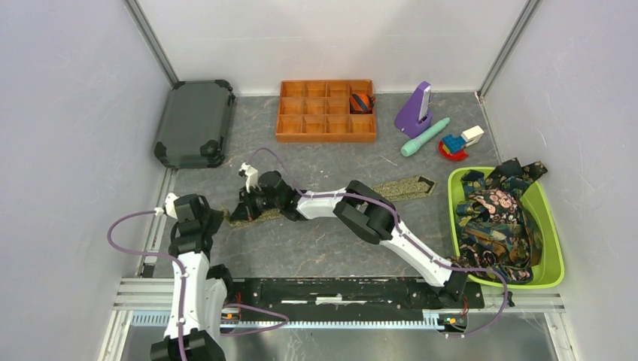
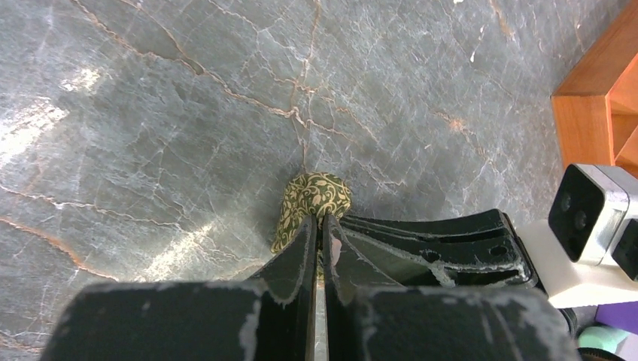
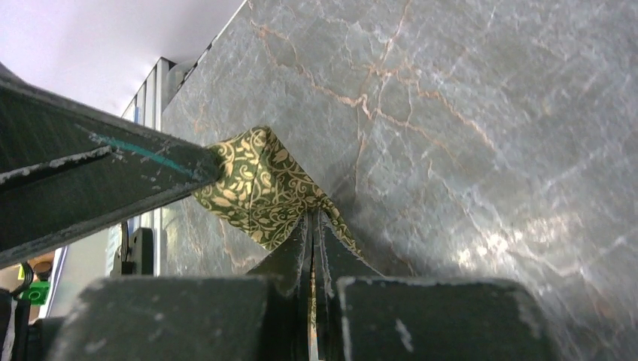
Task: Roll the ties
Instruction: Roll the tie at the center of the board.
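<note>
An olive-green patterned tie (image 1: 399, 188) lies stretched across the grey table, its wide end at the right and its narrow end at the left. Both grippers meet at that narrow end. My left gripper (image 2: 319, 219) is shut on the tie's folded tip (image 2: 314, 197). My right gripper (image 3: 313, 216) is shut on the same tip (image 3: 252, 180), with fabric pinched between its fingers. In the top view the left gripper (image 1: 226, 216) and right gripper (image 1: 244, 204) sit close together. More dark patterned ties (image 1: 496, 222) are piled in a green bin (image 1: 553, 259). A rolled striped tie (image 1: 362, 101) sits in the orange tray (image 1: 316, 128).
A dark green case (image 1: 194, 122) lies at the back left. A purple stand (image 1: 414, 109), a teal stick (image 1: 425, 137) and small toy blocks (image 1: 460, 143) stand at the back right. White walls enclose the table on three sides.
</note>
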### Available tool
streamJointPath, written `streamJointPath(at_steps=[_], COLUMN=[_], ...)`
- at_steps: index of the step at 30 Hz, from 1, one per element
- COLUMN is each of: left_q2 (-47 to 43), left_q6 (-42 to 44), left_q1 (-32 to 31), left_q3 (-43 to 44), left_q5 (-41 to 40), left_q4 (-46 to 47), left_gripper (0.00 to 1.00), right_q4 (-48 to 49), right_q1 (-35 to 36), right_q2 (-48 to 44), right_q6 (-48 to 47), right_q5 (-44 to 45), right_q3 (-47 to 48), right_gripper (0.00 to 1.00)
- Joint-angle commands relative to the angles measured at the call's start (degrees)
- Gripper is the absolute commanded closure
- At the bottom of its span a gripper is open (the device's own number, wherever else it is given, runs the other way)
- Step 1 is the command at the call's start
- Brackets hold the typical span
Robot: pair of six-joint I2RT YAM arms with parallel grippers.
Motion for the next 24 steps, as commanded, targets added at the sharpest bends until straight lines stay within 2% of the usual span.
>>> streamJointPath(at_steps=[1, 10, 17, 24], left_q2=[0.0, 1.4, 0.9, 2.0], left_q6=[0.6, -0.4, 0.2, 0.5], left_q1=[-3.5, -14.1, -15.9, -22.7], left_q3=[2.6, 4.0, 3.7, 2.4], left_q5=[-3.6, -14.2, -15.2, -16.0], left_q4=[0.2, -0.9, -0.5, 2.4], left_gripper=[0.92, 0.93, 0.93, 0.93], right_q4=[2.4, 0.6, -1.9, 0.9], right_q1=[-1.4, -4.1, -6.3, -11.4], right_q2=[-6.9, -18.5, -27.8, -33.1], right_q6=[-1.6, -4.5, -8.1, -7.0], right_q5=[-0.9, -1.1, 3.3, 4.3], right_q3=[-6.4, -17.4, -29.9, -40.5], right_gripper=[1.00, 1.00, 1.00, 1.00])
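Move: The tie's rolled end is already pinched between the left fingers, with its middle at most 1 cm to their right and 1 cm below. From the shut right fingers it lies about 3 cm to the left and level ahead. The flat strip runs off right, its far end roughly 65 cm right and 10 cm ahead of the left hand. The grey case sits about 30 cm ahead and 10 cm left of the left hand; the orange tray stands some 35 cm ahead and 33 cm right. The right hand, fingers still shut and touching the tie beside the roll at the outset, comes up off it and sweeps about 15 cm to its right along the strip, rising some 5 cm, then dipping slightly and turning clockwise about 10 degrees. The left hand keeps its pinch on the rolled end and carries it about 4 cm right in two short shifts, edging forward and up slightly as it turns some 10 degrees clockwise and tilts its left side up. ##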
